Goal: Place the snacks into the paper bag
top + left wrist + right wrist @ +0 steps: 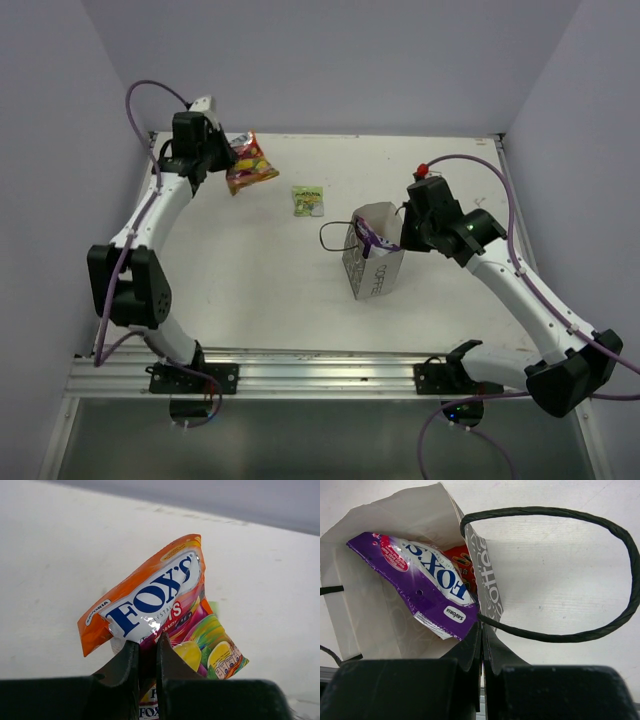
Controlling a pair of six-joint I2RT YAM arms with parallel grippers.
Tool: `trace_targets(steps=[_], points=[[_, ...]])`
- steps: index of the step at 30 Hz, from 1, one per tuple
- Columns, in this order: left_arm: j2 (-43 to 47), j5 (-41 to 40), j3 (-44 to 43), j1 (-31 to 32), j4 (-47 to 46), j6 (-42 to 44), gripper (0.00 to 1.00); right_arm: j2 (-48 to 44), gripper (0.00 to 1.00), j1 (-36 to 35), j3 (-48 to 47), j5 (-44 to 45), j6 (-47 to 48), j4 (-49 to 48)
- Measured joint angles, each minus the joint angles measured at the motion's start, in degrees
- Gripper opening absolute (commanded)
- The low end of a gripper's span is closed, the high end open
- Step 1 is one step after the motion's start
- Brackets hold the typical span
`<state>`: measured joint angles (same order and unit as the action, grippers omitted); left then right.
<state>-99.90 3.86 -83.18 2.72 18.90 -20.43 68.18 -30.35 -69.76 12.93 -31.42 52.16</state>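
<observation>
At the table's far left my left gripper point(225, 150) is shut on the lower edge of the red-yellow multicolour packet point(250, 163). The left wrist view shows the jaws point(147, 645) pinching that packet point(160, 600), which stands up from them. The pale green packet point(307, 200) lies flat mid-table. The white paper bag point(375, 262) stands upright right of centre, mouth open. My right gripper point(400, 235) is shut on the bag's rim point(481, 627). Inside the bag point(375, 615) lie the purple packet point(420, 585) and, under it, the red-orange packet point(462, 562).
A black cord handle point(570, 635) loops out from the bag's side over the white table; another handle point(332, 237) hangs on its right. Grey walls close in the table at the back and sides. A metal rail point(320, 372) runs along the near edge.
</observation>
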Motion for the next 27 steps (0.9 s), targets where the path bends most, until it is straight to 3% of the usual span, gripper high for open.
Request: trace_targets(steps=[7,15,27], points=[[16.41,11.65,-2.38,16.02,-2.80,-4.09,0.00,-0.07,0.00,0.00,0.02,-0.74,0.02,-0.33],[13.62,12.61,-7.61,28.15,0.24,-4.63,0.00,-0.92,0.00,0.02,0.83,-1.73,0.00,-0.94],[9.42,12.66,-6.21,38.25,-0.02,-5.55,0.00,-1.95,0.00,0.04,1.77,-2.03,-0.04,-1.57]])
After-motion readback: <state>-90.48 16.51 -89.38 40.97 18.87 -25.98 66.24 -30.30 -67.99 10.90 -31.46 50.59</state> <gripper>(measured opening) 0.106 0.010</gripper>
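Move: The paper bag's mouth, where the orange snack pack in my left hand is headed, lies about 37 cm to that hand's right and 20 cm back, roughly level with it. The purple snack pack inside the bag is some 37 cm right, 21 cm back and 4 cm lower; the green snack pack is about 17 cm right, 2 cm back and 16 cm below. From my right hand the bag's mouth is about 6 cm left and 3 cm ahead, level. I swing my left hand right some 30 cm and back nearly 20 cm towards the paper bag, keeping the orange pack pinched. I climb quickly by about 18 cm, then sink 5 cm while slowing, turning the wrist clockwise some 45 degrees. My right hand stays shut on the bag's rim, holding it nearly still. ##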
